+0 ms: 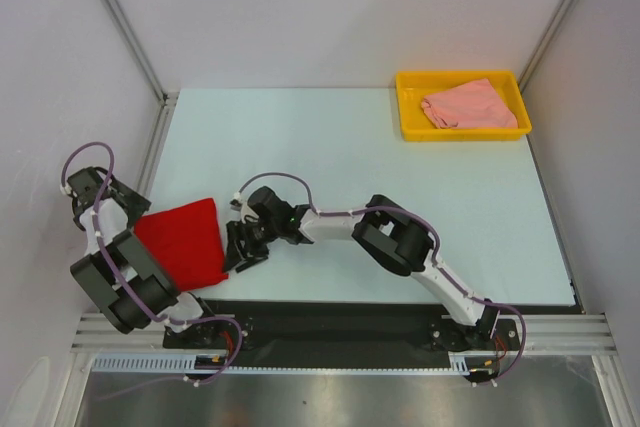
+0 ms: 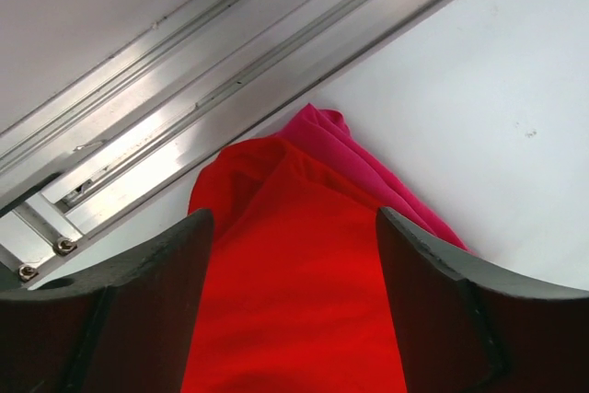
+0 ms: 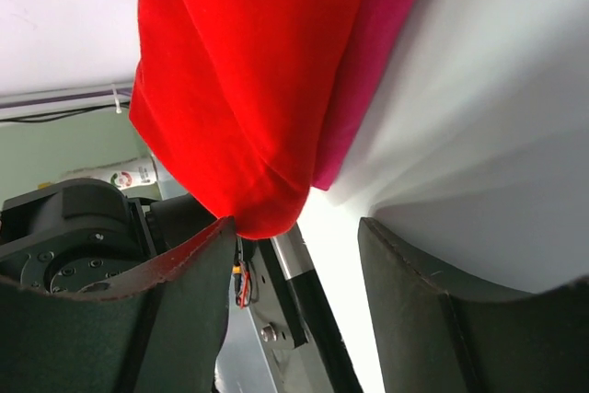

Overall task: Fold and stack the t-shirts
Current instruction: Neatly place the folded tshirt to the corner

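Note:
A folded bright red t-shirt (image 1: pixel 182 242) lies at the near left of the table, on top of a magenta pink t-shirt whose edge shows in the left wrist view (image 2: pixel 382 177) and the right wrist view (image 3: pixel 368 62). The pale salmon t-shirt (image 1: pixel 470 105) lies crumpled in the yellow tray (image 1: pixel 408 107) at the far right. My left gripper (image 1: pixel 130 209) is open at the red shirt's far left corner, fingers (image 2: pixel 175 264) spread over the red cloth (image 2: pixel 294 283). My right gripper (image 1: pixel 243 247) is open and empty at the stack's right edge, the red shirt's corner (image 3: pixel 248 135) by its left finger (image 3: pixel 198 273).
The aluminium frame rail (image 2: pixel 184 108) and the left wall run close beside the stack. The table's near edge and the black base plate (image 1: pixel 330 319) lie just below the shirts. The white table top (image 1: pixel 330 147) stretches between the stack and the tray.

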`<move>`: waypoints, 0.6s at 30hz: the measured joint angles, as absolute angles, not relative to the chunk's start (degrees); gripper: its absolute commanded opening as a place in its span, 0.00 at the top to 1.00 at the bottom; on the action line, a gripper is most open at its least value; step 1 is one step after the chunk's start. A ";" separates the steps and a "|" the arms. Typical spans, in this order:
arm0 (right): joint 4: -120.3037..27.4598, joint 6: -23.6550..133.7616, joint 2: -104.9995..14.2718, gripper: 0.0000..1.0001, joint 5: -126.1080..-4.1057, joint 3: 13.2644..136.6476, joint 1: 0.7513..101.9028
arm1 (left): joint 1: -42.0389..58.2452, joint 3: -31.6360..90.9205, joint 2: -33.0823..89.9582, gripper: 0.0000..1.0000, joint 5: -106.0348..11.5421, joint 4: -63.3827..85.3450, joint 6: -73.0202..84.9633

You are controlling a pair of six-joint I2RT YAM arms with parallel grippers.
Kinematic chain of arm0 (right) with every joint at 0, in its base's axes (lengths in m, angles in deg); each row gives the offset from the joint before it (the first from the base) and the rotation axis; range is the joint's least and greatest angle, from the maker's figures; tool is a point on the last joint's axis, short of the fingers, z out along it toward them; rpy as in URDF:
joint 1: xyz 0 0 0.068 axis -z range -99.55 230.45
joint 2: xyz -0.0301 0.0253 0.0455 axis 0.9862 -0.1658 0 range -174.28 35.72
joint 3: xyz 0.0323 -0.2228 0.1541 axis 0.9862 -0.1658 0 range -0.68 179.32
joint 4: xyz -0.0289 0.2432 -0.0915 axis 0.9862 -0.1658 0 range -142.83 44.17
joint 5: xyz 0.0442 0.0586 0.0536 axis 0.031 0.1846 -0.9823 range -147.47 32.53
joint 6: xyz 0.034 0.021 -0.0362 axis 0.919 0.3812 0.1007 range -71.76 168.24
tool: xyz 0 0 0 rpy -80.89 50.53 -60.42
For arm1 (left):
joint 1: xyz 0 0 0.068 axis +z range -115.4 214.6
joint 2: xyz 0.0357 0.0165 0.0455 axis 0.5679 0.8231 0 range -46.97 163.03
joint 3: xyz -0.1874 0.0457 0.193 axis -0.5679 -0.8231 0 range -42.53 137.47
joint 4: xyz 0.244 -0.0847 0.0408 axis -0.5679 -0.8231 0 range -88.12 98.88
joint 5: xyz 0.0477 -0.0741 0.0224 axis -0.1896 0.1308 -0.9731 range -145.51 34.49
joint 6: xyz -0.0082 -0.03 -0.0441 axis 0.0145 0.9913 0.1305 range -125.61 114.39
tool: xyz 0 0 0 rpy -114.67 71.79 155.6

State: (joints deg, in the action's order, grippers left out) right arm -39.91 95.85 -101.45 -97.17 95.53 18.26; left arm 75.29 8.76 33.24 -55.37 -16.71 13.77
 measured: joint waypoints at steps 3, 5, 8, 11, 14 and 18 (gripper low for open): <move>-39.89 96.44 -101.56 0.41 -97.06 95.57 17.69 | 75.29 8.78 33.83 0.28 -56.44 -16.42 13.57; -39.87 96.79 -101.58 0.44 -96.88 95.57 17.39 | 75.29 8.78 34.70 0.34 -56.79 -16.09 13.44; -39.61 97.82 -101.60 0.47 -96.73 95.57 17.12 | 75.29 8.78 35.84 0.46 -56.76 -15.70 13.37; -39.04 98.91 -101.60 0.49 -96.62 95.57 17.08 | 75.29 8.78 36.23 0.48 -56.74 -15.57 13.35; -38.25 100.18 -102.04 0.57 -96.54 96.05 17.04 | 75.29 8.78 36.25 0.53 -56.76 -15.42 13.35; -37.23 101.78 -102.91 0.73 -96.58 96.86 17.04 | 75.29 8.78 36.32 0.62 -56.72 -14.78 13.40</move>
State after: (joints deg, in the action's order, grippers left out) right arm -37.23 101.78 -102.91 -96.58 96.86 17.04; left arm 75.29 8.78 36.32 -56.72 -14.78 13.40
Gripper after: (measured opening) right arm 0.355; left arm 0.414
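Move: The far left corner of the folded red t-shirt lies just under my left fingers, about 1 cm ahead, 1 cm left and 3 cm below. The pink t-shirt's tip sticks out roughly 3 cm ahead of that hand and 1 cm left; the metal rail is some 5 cm left and 1 cm ahead. For my right hand, the red t-shirt's near right corner is about 1 cm back, 2 cm left and 1 cm lower, with the pink t-shirt's corner 1 cm ahead and 3 cm left. I sink my left hand about 1.5 cm onto the red t-shirt's far left corner and draw its fingers partly together, pinching up a ridge of cloth. Meanwhile my right hand slides back, then left, some 1.5 cm in all and staying low, to bring the near right corner between its fingers, which narrow on it. ##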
